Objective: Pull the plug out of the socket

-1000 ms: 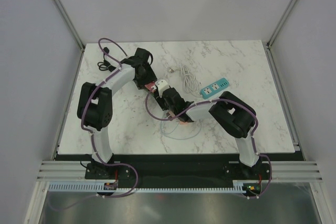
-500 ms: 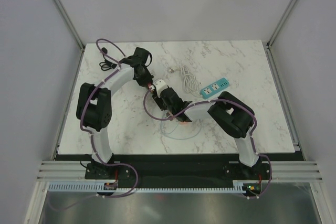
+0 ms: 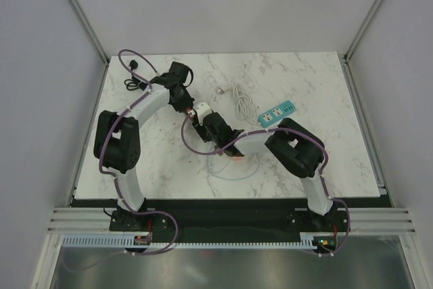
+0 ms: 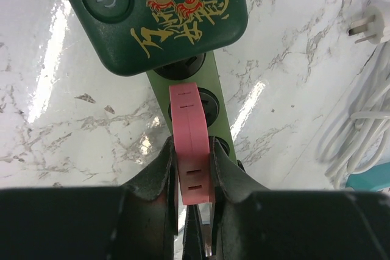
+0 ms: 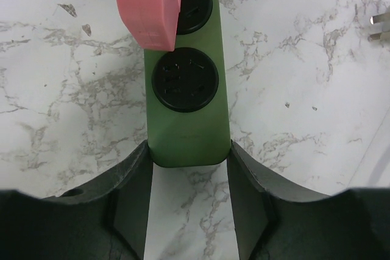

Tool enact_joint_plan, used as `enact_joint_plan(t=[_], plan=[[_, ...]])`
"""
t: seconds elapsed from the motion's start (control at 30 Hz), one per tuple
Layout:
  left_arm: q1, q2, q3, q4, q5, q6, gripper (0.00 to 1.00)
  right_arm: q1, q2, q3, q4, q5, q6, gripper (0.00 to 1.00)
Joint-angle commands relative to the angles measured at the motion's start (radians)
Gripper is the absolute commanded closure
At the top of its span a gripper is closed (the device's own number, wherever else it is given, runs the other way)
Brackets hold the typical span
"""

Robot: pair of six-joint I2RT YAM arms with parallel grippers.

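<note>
The socket is a green power strip with round black outlets and a dark green switch head. My right gripper is shut on its plain end, flat on the marble. The pink plug sits between the left gripper's fingers, which are shut on its sides. In the right wrist view the plug stands over the left part of the far outlet. Whether its pins are still in is hidden. From above, both grippers meet at mid-table and cover the strip.
A teal power strip lies to the right, its white cable coiled behind and a white plug at the end. A black cable is at the back left. A thin white cord loop lies near the front.
The left gripper has shut on the pink plug. Both arms have shifted slightly left and back, taking the strip along.
</note>
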Motion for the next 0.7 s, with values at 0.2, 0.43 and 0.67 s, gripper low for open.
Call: enact_joint_plan(t=[0.2,0.43,0.67], plan=[[0.004,-0.101,0.002,0.081,0.058,0.15,0.98,-0.01,0.017,0.027,-0.026,-0.136,0.027,0.65],[0.004,-0.096,0.004,0.092,0.039,0.192,0.98,-0.129,-0.009,0.035,0.019,-0.41,0.211,0.23],[0.008,-0.101,0.004,0.095,0.036,0.207,0.98,-0.154,-0.061,0.019,0.08,-0.535,0.3,0.02]])
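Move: The left fingers already pinch the pink plug; the green socket's middle lies about 2 cm ahead, 1 cm left and 6 cm below, the green box 6 cm ahead and 2 cm left, the white plug some 6 cm ahead and 8 cm right. The right hand already grips the socket's near end; its middle is roughly 7 cm ahead and 4 cm left, the pink plug 5 cm ahead and 3 cm left. Right hand shifts 1 cm left, then opens off the socket's near end, twisting 25 degrees; left keeps the plug. ##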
